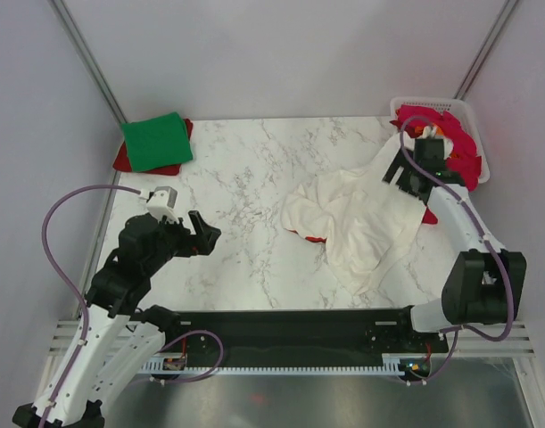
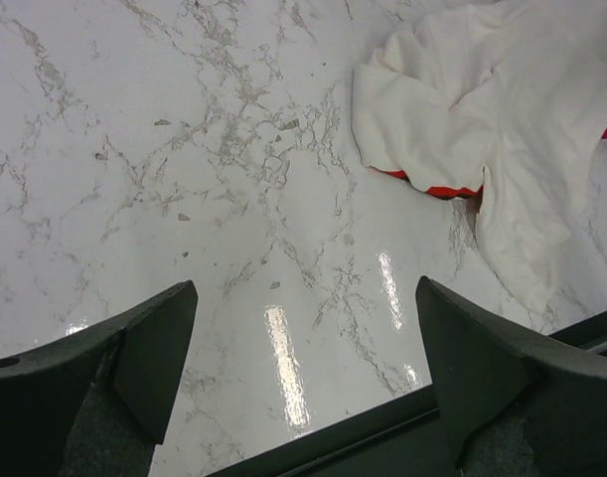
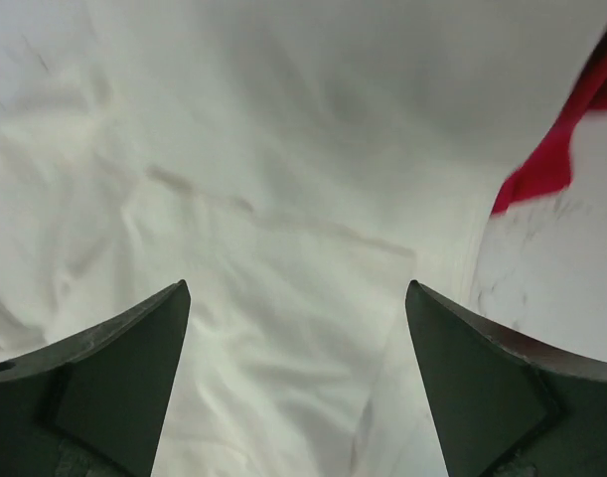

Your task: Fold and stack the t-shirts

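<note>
The large white t-shirt (image 1: 357, 218) lies crumpled on the right half of the marble table (image 1: 245, 169), a strip of its red print (image 1: 309, 237) showing under a fold. My right gripper (image 1: 395, 176) hovers over the shirt's far right corner, open and holding nothing. In the right wrist view its fingers (image 3: 134, 368) stand wide above white cloth (image 3: 283, 199), with red cloth (image 3: 556, 149) at the upper right. At the back left, a folded green t-shirt (image 1: 156, 141) lies on a red one (image 1: 120, 160). My left gripper (image 1: 208, 234) is open and empty over bare table, left of the white t-shirt (image 2: 482, 129).
A white slatted basket (image 1: 424, 101) at the back right corner holds a heap of red, magenta and orange t-shirts (image 1: 459, 147), right behind my right wrist. A black rail (image 1: 290, 321) runs along the table's near edge. Grey walls close in the back and sides.
</note>
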Controlling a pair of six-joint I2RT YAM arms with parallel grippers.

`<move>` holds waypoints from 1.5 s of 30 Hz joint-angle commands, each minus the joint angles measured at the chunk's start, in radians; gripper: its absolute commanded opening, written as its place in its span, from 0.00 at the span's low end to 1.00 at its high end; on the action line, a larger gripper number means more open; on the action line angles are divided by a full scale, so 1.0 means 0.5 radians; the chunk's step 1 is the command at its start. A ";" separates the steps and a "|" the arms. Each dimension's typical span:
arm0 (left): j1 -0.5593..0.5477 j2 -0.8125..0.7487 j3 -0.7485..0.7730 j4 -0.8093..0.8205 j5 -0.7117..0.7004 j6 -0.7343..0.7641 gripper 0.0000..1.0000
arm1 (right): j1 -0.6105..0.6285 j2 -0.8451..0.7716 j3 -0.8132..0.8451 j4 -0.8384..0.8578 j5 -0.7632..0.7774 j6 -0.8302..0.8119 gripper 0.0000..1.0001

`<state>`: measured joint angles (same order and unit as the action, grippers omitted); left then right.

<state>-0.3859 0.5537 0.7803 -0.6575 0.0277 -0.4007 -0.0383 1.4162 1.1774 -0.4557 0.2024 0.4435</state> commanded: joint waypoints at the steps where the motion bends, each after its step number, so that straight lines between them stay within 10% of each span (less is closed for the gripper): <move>1: 0.005 0.018 0.047 0.008 -0.012 0.041 0.99 | 0.061 -0.218 -0.109 -0.015 -0.236 0.098 0.98; 12: 0.002 0.138 0.062 -0.004 0.018 0.034 0.98 | 0.582 -0.197 -0.667 0.101 -0.344 0.248 0.98; 31: 0.002 0.114 0.062 -0.007 0.012 0.044 0.98 | 0.650 -0.494 -1.048 -0.150 -0.012 0.469 0.96; 45: 0.002 0.104 0.065 -0.007 0.012 0.044 0.98 | 0.693 -0.357 -1.183 -0.034 -0.175 0.503 0.68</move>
<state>-0.3859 0.6147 0.7826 -0.6586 0.0288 -0.4007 0.2935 1.2335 0.5884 -0.5072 0.1291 0.6758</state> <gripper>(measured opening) 0.977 0.718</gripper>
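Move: Behind and to the left of the right hand, about 17 cm back, 10 cm left and some 17 cm below, lies the near part of the spread white t-shirt. That shirt's red-trimmed edge lies about 10 cm back and 22 cm left. The basket is roughly 17 cm ahead and 12 cm right; the red shirt hanging from it is about 1 cm ahead and 8 cm right. From the left hand, the near part is about 2 cm ahead, 36 cm right. Swinging back, down and left over the white t-shirt, the right hand first dips quickly, rises a little as it goes left, then sinks again; after a lift of about 2 cm it settles onto the near part, some 17 cm back, 17 cm lower and 10 cm left in all. The fingers tip about 25 degrees farther down and close about a quarter, gathering cloth between their tips. ##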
